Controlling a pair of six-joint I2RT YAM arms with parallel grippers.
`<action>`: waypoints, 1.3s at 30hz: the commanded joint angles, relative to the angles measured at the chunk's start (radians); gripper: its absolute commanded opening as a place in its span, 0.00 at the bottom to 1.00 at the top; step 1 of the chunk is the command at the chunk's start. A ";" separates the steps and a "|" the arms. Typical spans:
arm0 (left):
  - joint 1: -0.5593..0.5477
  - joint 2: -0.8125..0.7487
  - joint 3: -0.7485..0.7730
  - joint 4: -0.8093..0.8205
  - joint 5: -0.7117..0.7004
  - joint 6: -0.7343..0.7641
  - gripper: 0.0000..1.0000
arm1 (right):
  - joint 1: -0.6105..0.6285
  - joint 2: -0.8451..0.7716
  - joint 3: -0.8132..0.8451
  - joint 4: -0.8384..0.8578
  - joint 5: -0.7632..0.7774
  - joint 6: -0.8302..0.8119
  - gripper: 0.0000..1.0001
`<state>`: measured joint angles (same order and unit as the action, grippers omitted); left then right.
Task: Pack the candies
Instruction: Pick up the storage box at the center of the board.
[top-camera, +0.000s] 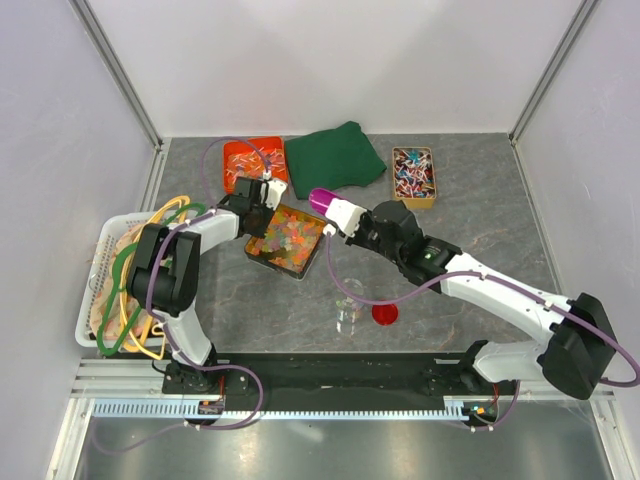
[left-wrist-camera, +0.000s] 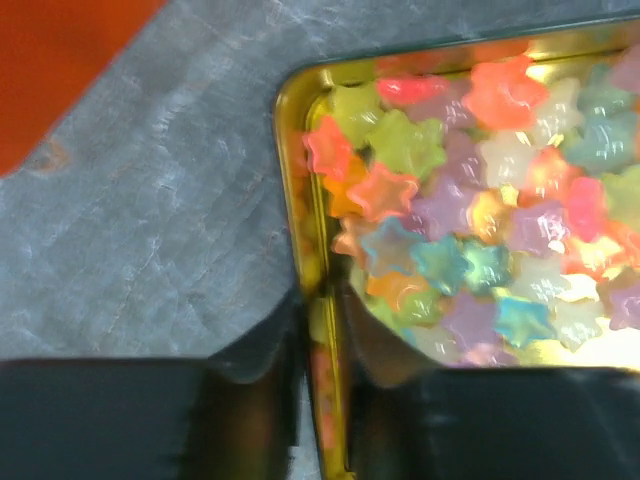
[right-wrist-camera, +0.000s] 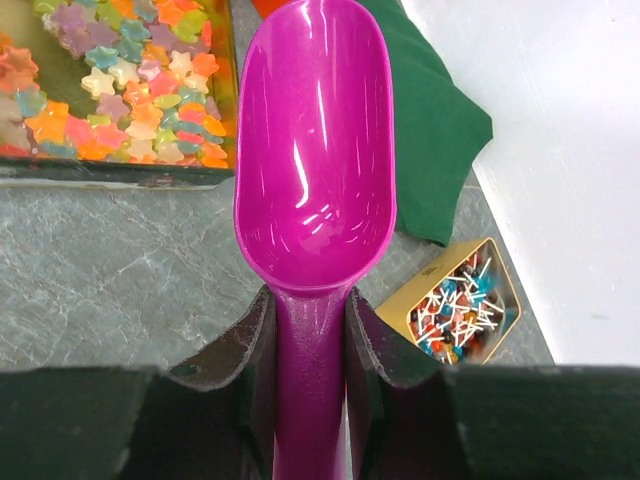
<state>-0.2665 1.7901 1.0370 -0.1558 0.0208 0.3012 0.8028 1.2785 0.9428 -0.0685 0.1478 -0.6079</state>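
Observation:
The candies are star-shaped gummy pieces in mixed colours, filling a shallow gold tin at mid-table. In the left wrist view the candies crowd against the tin's corner rim. My left gripper straddles the tin's side wall, one finger inside and one outside, pinched close on it; from above the left gripper sits at the tin's far left corner. My right gripper is shut on the handle of an empty magenta scoop. The scoop hovers just beyond the tin's far right edge.
A green cloth and an orange tray lie at the back. A gold box of wrapped sweets stands at the back right. A small clear container and a red lid sit near the front. A white basket with hangers is at the left.

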 joint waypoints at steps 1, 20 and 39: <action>-0.002 0.061 0.021 -0.019 0.048 0.038 0.02 | -0.001 0.016 0.040 -0.020 -0.011 -0.019 0.00; -0.004 -0.219 -0.163 0.318 0.182 -0.151 0.02 | 0.084 0.143 0.321 -0.312 0.151 -0.156 0.00; -0.004 -0.391 -0.360 0.659 0.106 -0.255 0.02 | 0.179 0.257 0.438 -0.429 0.341 -0.257 0.00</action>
<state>-0.2687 1.4677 0.7013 0.3004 0.1032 0.1246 0.9451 1.4971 1.3167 -0.4751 0.3767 -0.8173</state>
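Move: The left rim of the storage box with the star candies is already between the left fingertips; the box's middle lies about 5 cm to their right, 3 cm back and 1 cm below. From that hand the orange box is some 15 cm ahead and 1 cm left, the green cloth about 16 cm ahead and 15 cm right. From the right hand, up high with the purple scoop, the storage box is roughly 12 cm left, 4 cm ahead and 19 cm down. Shut the left fingers to pinch the storage box's left rim, ease slightly forward and right, then lift about 7 cm, drawing back a little at first, while tipping the fingertips some 20 degrees up and letting the hand's left side drop. Keep the scoop gripped in the right hand; roll its left side down about 25 degrees, blade steeper, drifting 2 to 3 cm left towards the box. ##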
